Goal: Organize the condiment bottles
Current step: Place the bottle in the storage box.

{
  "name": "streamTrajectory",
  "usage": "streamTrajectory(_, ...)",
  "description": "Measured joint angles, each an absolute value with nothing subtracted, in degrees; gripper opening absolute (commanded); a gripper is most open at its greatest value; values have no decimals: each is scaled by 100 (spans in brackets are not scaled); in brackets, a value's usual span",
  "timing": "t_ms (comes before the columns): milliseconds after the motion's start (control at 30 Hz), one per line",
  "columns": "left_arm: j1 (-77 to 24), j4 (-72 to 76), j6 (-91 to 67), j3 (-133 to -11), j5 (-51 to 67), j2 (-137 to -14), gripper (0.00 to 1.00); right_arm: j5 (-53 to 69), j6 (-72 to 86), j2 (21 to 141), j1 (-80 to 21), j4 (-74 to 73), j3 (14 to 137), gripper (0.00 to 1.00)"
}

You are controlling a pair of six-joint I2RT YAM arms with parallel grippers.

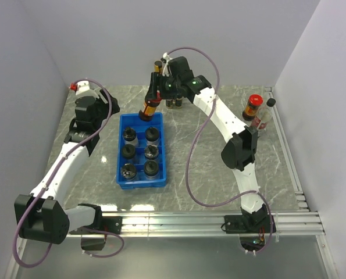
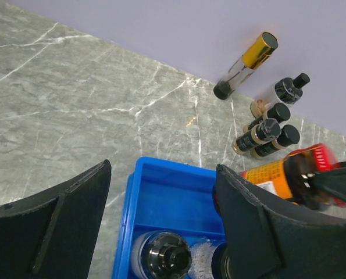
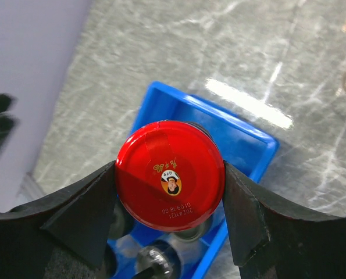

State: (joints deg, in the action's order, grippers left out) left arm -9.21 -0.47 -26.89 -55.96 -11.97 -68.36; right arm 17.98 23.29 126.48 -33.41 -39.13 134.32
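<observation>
My right gripper (image 3: 170,180) is shut on the red cap (image 3: 170,174) of a bottle with an orange label (image 1: 149,109). That bottle hangs tilted over the far end of the blue tray (image 1: 119,152), above its two far compartments, which hold nothing. Several black-capped jars (image 1: 129,135) stand in the tray's other compartments. My left gripper (image 2: 161,171) is open with nothing between its fingers, just left of the tray's far corner (image 2: 139,165). From there I see the held bottle (image 2: 274,174) to the right. More condiment bottles (image 2: 266,131) stand by the back wall.
A gold-capped bottle (image 2: 245,58) and a small black-capped one (image 2: 290,88) stand near the back wall. At the right edge are a red-capped dark bottle (image 1: 254,107) and a black-capped one (image 1: 270,103). Walls close the table on three sides.
</observation>
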Motion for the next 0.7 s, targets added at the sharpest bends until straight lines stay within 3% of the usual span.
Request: streamTrajectory(700,-880,-73,-2687,-5487,-1293,-6678,79,548,1660,13065,-3719,-4165,13091,0)
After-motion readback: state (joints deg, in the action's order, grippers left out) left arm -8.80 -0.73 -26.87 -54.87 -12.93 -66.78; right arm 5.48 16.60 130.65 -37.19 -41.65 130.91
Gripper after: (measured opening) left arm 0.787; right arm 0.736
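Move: The red-capped bottle is already in the right hand, held by its cap, and its place is the empty right-hand cell of the storage box's far row: nearly straight below, some 16 cm down and 1 cm forward and to the left. The near white jar stands about 6 cm back and 1 cm left; the gold-capped bottle is roughly 15 cm ahead and 2 cm right, the front spice jar 8 cm ahead and 7 cm right. From the left hand that cell lies about 6 cm ahead, 16 cm right and 17 cm below. The red-capped bottle, slanting with its foot to the left, is lowered some 8 cm into the far right cell of the storage box while the right hand tips its fingers about 15 degrees further down to set the bottle upright. The hand eases about a centimetre forward on the way, then back again, and the fingers keep their hold on the cap. ##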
